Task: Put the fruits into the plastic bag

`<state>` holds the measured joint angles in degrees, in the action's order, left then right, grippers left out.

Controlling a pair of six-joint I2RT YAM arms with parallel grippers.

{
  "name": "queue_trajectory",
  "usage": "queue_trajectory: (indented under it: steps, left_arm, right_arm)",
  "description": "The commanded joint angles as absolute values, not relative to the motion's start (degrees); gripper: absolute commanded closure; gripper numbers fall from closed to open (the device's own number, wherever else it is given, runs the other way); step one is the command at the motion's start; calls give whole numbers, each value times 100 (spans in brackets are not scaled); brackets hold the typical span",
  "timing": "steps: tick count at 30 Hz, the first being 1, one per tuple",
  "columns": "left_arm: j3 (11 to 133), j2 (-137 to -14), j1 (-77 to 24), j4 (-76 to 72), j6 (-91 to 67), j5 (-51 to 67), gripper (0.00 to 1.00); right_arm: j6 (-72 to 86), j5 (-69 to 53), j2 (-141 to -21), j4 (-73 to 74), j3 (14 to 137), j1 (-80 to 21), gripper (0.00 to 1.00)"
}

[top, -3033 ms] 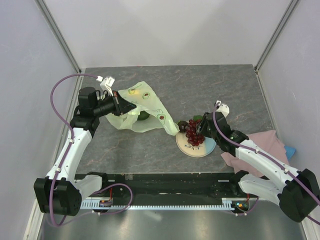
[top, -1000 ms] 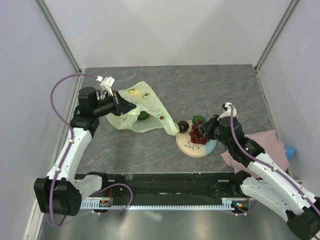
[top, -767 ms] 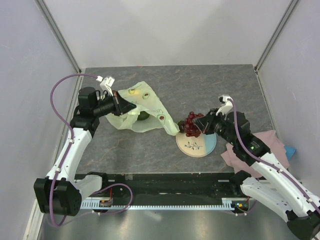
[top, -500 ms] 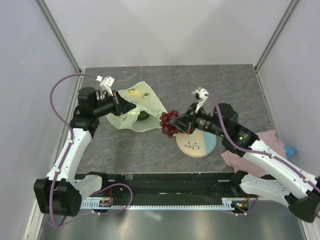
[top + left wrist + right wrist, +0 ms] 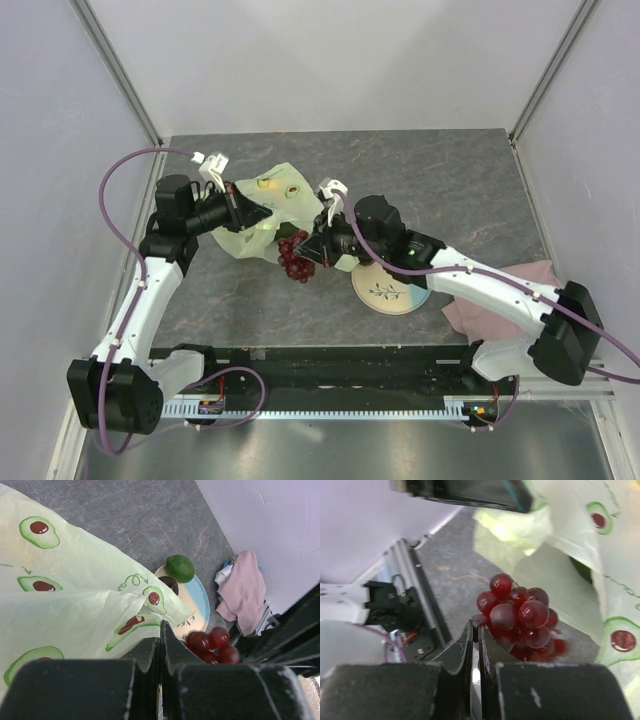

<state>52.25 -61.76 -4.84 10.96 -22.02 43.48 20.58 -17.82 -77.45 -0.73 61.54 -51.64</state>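
Note:
The pale green plastic bag (image 5: pixel 285 195) with avocado prints lies at the table's left middle. My left gripper (image 5: pixel 250 213) is shut on its edge and holds it up; in the left wrist view the jaws (image 5: pixel 160 630) pinch the film of the bag (image 5: pixel 75 595). My right gripper (image 5: pixel 313 250) is shut on the dark red grape bunch (image 5: pixel 295 260), which hangs just in front of the bag. In the right wrist view the grape bunch (image 5: pixel 520 617) dangles from the gripper's tips (image 5: pixel 476 627) by one end. A green fruit (image 5: pixel 180 568) and a dark round fruit (image 5: pixel 169 584) sit on the plate.
The cream-and-blue plate (image 5: pixel 395 292) lies right of the bag, partly under my right arm. A pink cloth (image 5: pixel 505 285) is bunched at the right near edge. A dark green shape (image 5: pixel 582 570) shows by the bag's fold.
My right gripper lifted the grape bunch off the plate and carried it left to the bag's front. The left arm and the bag stayed still.

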Motion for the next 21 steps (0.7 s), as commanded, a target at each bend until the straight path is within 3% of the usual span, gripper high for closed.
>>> queue_trajectory:
  steps: [1, 9, 21]
  left_arm:
    - [5405, -6064, -448, 1090, -2127, 4272, 98]
    - [5405, -6056, -448, 1099, -2136, 4298, 98]
    - [5414, -6056, -448, 1081, -2145, 4333, 98]
  right_arm:
    - [1785, -1057, -7988, -238, 6661, -5177, 100]
    - [1363, 95, -8401, -377, 7075, -5168, 100]
    - [1090, 386, -9035, -1633, 6926, -5168, 100]
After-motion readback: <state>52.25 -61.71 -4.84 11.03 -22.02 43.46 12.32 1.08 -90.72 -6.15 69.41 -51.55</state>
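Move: The bag's open mouth lies about 7 cm ahead of the right hand, 3 cm to its left and 5 cm below, with the avocado already inside some 9 cm ahead, 6 cm left and 9 cm down. The dark round fruit on the plate is roughly 4 cm ahead, 13 cm right and 9 cm below. From the left hand the mouth is about 3 cm back, 7 cm right and 5 cm lower. Carrying the grapes in its still-closed fingers, the right hand goes forward about 9 cm into the bag's mouth, dipping a couple of centimetres, rising as much, then sinking again at the end. Its wrist turns clockwise some 15 degrees and tips slightly. The left hand stays put, keeping its pinch on the bag's rim. ##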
